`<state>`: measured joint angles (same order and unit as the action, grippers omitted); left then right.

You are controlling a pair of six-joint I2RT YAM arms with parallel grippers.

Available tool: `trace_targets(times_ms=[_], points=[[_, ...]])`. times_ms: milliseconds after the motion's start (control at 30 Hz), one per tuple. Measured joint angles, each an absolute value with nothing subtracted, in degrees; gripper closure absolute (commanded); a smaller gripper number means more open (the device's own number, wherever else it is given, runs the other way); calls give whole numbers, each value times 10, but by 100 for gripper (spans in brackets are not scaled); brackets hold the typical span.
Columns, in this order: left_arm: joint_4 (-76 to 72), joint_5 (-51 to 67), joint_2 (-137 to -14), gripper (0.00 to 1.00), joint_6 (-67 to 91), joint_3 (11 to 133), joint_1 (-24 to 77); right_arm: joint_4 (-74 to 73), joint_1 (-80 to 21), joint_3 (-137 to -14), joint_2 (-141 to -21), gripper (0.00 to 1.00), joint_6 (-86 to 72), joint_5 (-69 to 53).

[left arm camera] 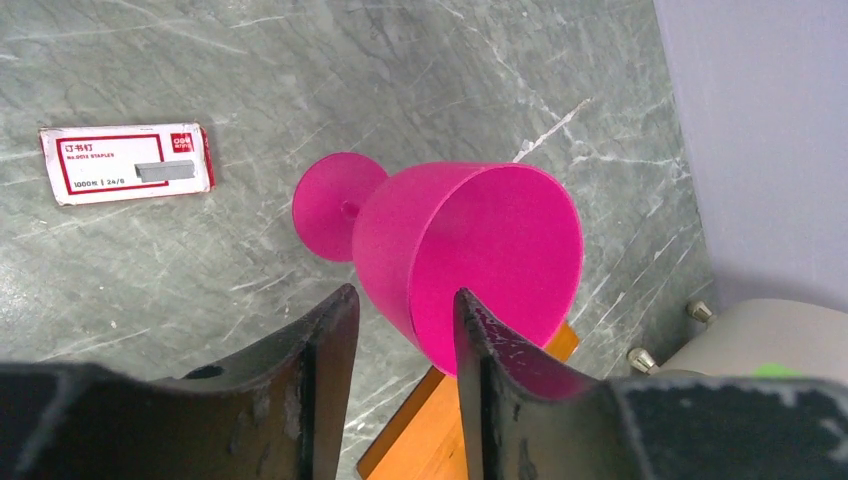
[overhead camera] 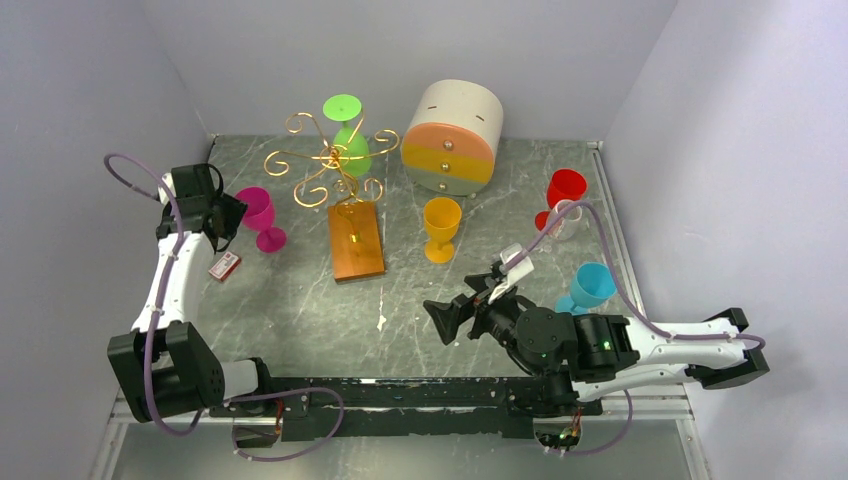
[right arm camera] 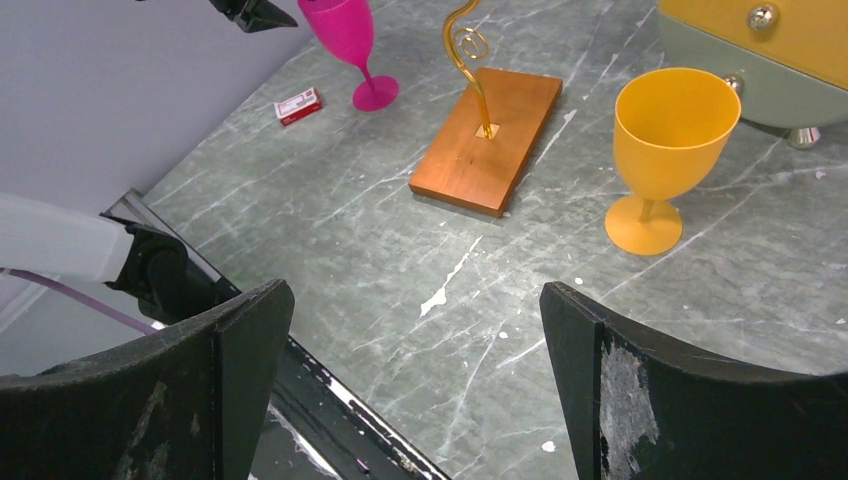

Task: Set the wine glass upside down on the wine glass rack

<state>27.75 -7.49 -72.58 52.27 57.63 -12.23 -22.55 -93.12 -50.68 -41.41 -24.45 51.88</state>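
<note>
A pink wine glass stands upright on the marble table at the left, and the left wrist view looks down on its bowl. My left gripper straddles the glass's rim, one finger inside the bowl and the other outside. A gap still shows beside the wall, so the gripper is open. The gold wire wine glass rack rises from its wooden base to the right of the glass. A green glass hangs upside down on the rack. My right gripper hovers open and empty over the near table.
A small red-and-white staples box lies near the left arm. An orange glass stands right of the rack base. The round cream drawer box sits at the back. Red, clear and blue glasses stand on the right.
</note>
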Motion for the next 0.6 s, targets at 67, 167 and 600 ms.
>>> trace_targets(times_ms=[67,167,600], points=[[278,-75,-728,62,522,576,-122,-226,-931,-507,-412,0,-244,519],[278,-75,-732,69,518,576,-122,-226,-931,-507,-408,0,-244,519],[278,-75,-734,82,515,574,-123,-231,-931,-507,-420,0,-244,518]])
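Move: The pink wine glass stands upright, its middle roughly 2 cm ahead of the left hand, 3 cm to the right and 7 cm below, with the fingers already astride its rim wall. On the table, about 16 cm below that hand, the staples box lies 4 cm back and 7 cm left; the rack's wooden board is 21 cm right and 1 cm ahead. From the right hand the glass lies some 26 cm ahead, 35 cm left and 22 cm down. Sinking barely half a centimetre and otherwise holding its place, the left hand closes its fingers steadily from about half open to about a fifth, one finger outside the pink glass's cup and one inside, to pinch the near-left rim wall. The wrist keeps its forward-and-down slant. ##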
